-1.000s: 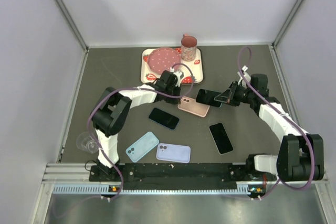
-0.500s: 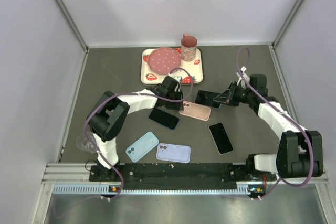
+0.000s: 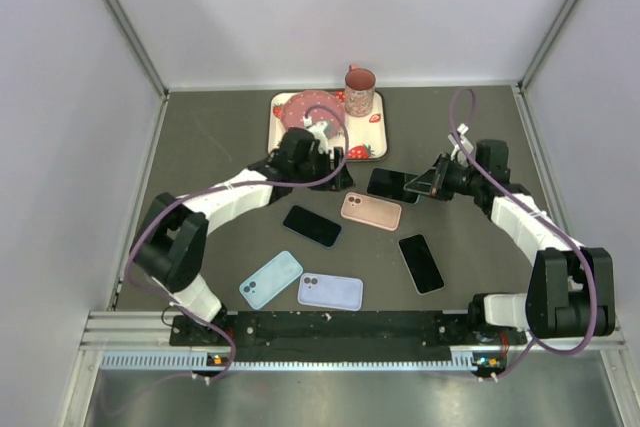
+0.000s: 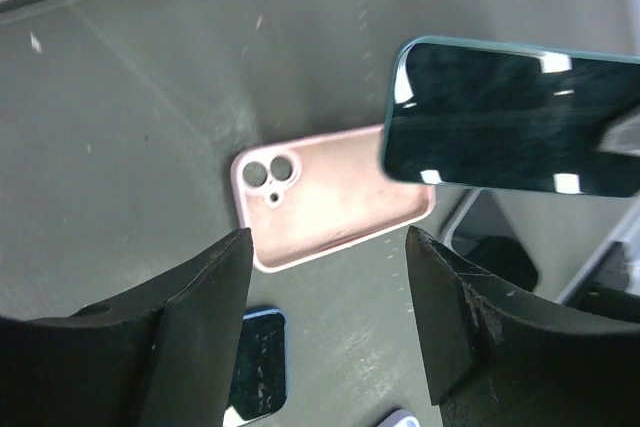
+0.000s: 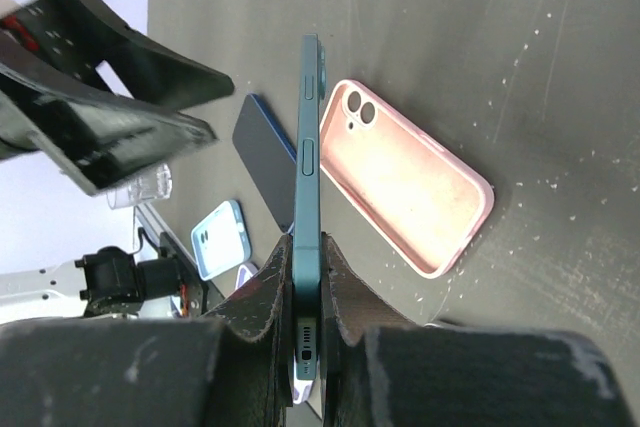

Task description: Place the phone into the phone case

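The pink phone case (image 3: pixel 370 211) lies flat on the dark table with its hollow side up; the left wrist view has it as the pink case (image 4: pixel 330 197). My right gripper (image 3: pixel 424 185) is shut on the teal-edged phone (image 3: pixel 392 185), held level just above the case's far right end. In the right wrist view the phone (image 5: pixel 307 177) stands edge-on between the fingers of the right gripper (image 5: pixel 308 282), beside the case (image 5: pixel 405 172). My left gripper (image 3: pixel 338 175) hangs open and empty, back-left of the case. The left gripper (image 4: pixel 328 247) shows wide-apart jaws, with the phone (image 4: pixel 515 117) in front.
A strawberry tray (image 3: pixel 372 139) with a pink plate (image 3: pixel 310 112) and a mug (image 3: pixel 360 91) sits at the back. A dark blue phone (image 3: pixel 311 225), a black phone (image 3: pixel 421 262), a light blue case (image 3: pixel 271 279) and a lavender case (image 3: pixel 330 291) lie nearer the front.
The left gripper has let go of the pink case, opened, and drawn back toward the tray. The case now lies flat. The right gripper has barely moved with the phone.
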Available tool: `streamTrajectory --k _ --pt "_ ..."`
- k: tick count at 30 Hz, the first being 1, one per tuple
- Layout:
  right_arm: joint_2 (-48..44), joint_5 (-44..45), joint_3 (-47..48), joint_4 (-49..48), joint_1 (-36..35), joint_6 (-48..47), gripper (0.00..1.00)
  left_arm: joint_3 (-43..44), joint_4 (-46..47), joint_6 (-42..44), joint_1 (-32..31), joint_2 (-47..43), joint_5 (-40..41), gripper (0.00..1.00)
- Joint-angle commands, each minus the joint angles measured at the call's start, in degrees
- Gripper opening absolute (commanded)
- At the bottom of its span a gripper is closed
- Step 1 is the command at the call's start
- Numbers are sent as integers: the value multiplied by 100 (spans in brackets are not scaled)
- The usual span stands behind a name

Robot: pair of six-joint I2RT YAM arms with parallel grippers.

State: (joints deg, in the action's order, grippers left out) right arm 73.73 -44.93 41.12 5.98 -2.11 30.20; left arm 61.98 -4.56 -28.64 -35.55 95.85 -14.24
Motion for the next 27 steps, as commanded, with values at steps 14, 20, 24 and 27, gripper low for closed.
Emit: streamTrajectory --k 14,20,24,27 --pt "-26 -360 115 -608 -35 172 0 -1056 1643 113 1630 -1561 -1872 68" --pt "387 -236 229 -624 -500 267 0 -942 1458 166 1569 -1596 -1785 66" --pt "650 114 370 -423 -913 144 0 -775 1063 569 1245 -1622 -1224 67" --pt "870 11 318 -623 -1011 381 0 -661 817 842 955 -1596 -950 66"
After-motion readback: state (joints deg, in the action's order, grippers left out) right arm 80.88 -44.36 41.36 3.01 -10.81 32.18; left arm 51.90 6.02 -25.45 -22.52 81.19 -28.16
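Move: The pink case, which the held phone is bound for, lies roughly 9 cm to the right hand's left, level with it ahead and back, and about 12 cm below. On the same table, the blue-edged phone lies some 14 cm to the left of the case and 4 cm nearer the bases; the black phone is about 4 cm to the right hand's right and 13 cm back. The empty left hand has the case about 7 cm to its right, 2 cm back and 9 cm below. The phone, still gripped near its right end by the right hand, is eased up about a centimetre, then swung left and down some 4 cm each and slightly back, over the pink case, with a slight counter-clockwise turn. Meanwhile the empty left hand, fingers staying wide open, clears away from the case, rising first and then going left, about 7 cm each way. ##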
